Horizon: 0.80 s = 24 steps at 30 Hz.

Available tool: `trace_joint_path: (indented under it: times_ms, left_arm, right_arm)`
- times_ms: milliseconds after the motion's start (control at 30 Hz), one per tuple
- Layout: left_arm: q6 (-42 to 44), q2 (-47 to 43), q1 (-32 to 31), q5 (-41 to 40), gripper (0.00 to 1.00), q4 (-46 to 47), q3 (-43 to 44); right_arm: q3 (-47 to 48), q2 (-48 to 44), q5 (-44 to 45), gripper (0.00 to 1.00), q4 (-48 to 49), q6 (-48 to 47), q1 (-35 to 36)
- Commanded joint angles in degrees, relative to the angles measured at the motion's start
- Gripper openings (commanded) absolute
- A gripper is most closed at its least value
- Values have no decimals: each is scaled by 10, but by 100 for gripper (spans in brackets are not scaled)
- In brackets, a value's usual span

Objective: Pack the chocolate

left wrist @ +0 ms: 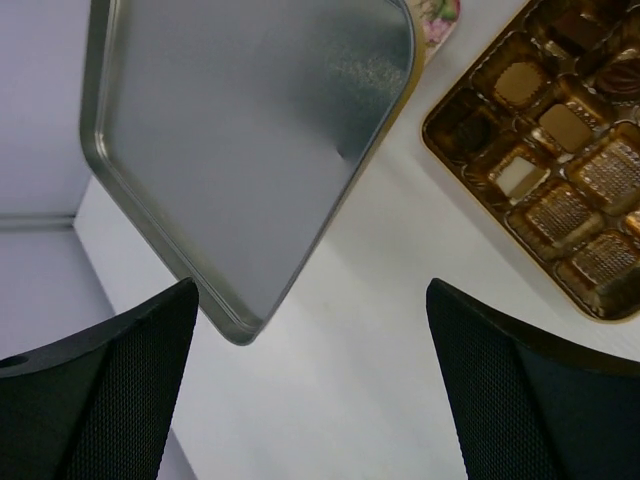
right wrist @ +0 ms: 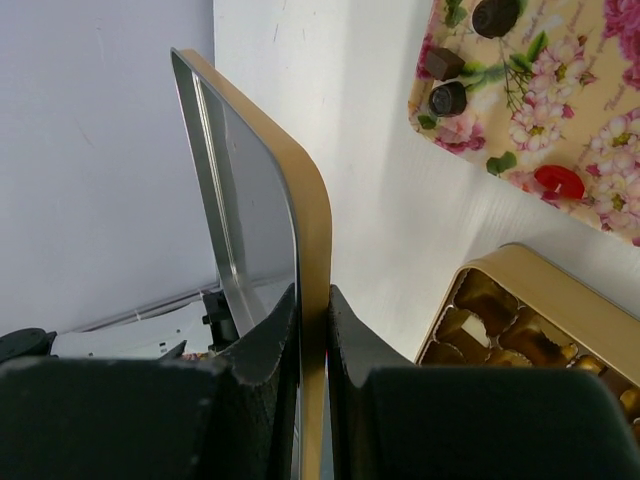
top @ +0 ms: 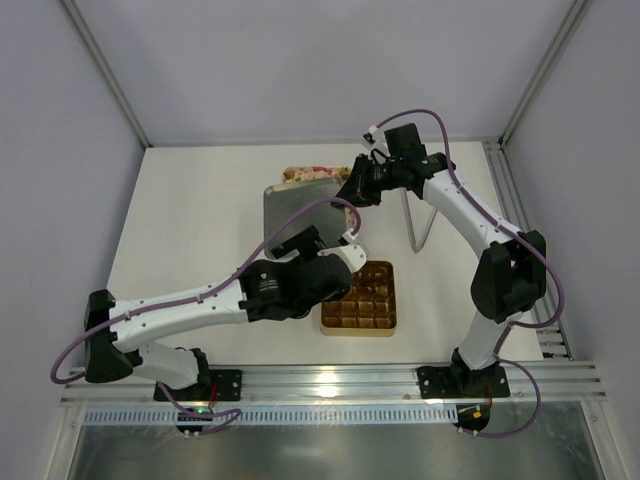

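Several chocolates lie on the floral tray (right wrist: 560, 90): dark pieces (right wrist: 447, 98) and a red one (right wrist: 558, 180). The gold box (top: 360, 297) sits near the table's front, and some of its grid cells (left wrist: 566, 128) hold pieces. My right gripper (right wrist: 312, 300) is shut on the rim of the tin lid (right wrist: 260, 200), gold outside and silver inside, holding it tilted up on edge. My left gripper (left wrist: 310, 400) is open over bare table, with nothing between its fingers. The lid's corner (left wrist: 235, 325) lies just ahead of it and the box is to its right.
The lid (top: 295, 215) hangs between the floral tray (top: 318, 174) at the back and the gold box. A thin grey stand (top: 420, 225) rises right of the right gripper (top: 352, 192). The left gripper (top: 352, 250) is beside the box's far left corner.
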Motion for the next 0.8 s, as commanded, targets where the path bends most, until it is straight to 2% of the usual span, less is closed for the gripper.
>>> trace_joint_path:
  times_ms: [0, 167, 333, 433, 533, 567, 633, 667, 700, 733, 767]
  left_arm:
    - [91, 12, -9, -93, 92, 64, -11]
    - [184, 38, -14, -172, 90, 188, -55]
    - [279, 52, -14, -206, 87, 295, -88]
    - [318, 60, -14, -224, 80, 341, -105]
    - [345, 66, -14, -231, 65, 373, -112]
    - [352, 69, -14, -234, 55, 381, -115]
    - [372, 72, -14, -240, 43, 405, -124]
    - [376, 73, -14, -241, 29, 412, -127]
    - [383, 74, -14, -244, 23, 429, -130]
    - [389, 77, -14, -250, 18, 436, -130]
    - [398, 78, -14, -252, 6, 442, -129]
  right_arm:
    - [19, -41, -31, 8, -19, -10, -6]
    - [17, -48, -37, 7, -32, -12, -6]
    - [5, -60, -41, 7, -35, -12, -7]
    - [-4, -66, -42, 8, -35, -12, -6]
    - [-10, -71, -45, 7, -35, -12, -7]
    - [-12, -74, -43, 8, -34, -12, -7]
    - [-14, -76, -43, 8, -34, -12, -7]
    - [-15, -79, -43, 8, -34, -13, -7]
    - [-14, -80, -42, 8, -34, -14, -6]
    - [-14, -81, -41, 9, -36, -14, -7]
    - [-14, -82, -40, 13, -36, -16, -7]
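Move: The metal lid, already pinched at its right side by the right hand, has its near edge about 6 cm ahead of the open left hand, 1 cm to the right and level with it. From the left hand, the chocolate box lies roughly 14 cm right, 4 cm back and 19 cm below; the flowered tray 21 cm ahead, 3 cm right and 20 cm below. From the right hand, the box is some 15 cm back, 4 cm right and 19 cm below. The left fingers come to pinch the lid's near edge: the left hand reaches forward about 5 cm at nearly constant height, tilting its fingers up and rolling its left side up by some 20 degrees each, then closes from wide open. The right hand keeps its grip on the lid and draws back about 2.5 cm towards the box while rising 2 cm. ##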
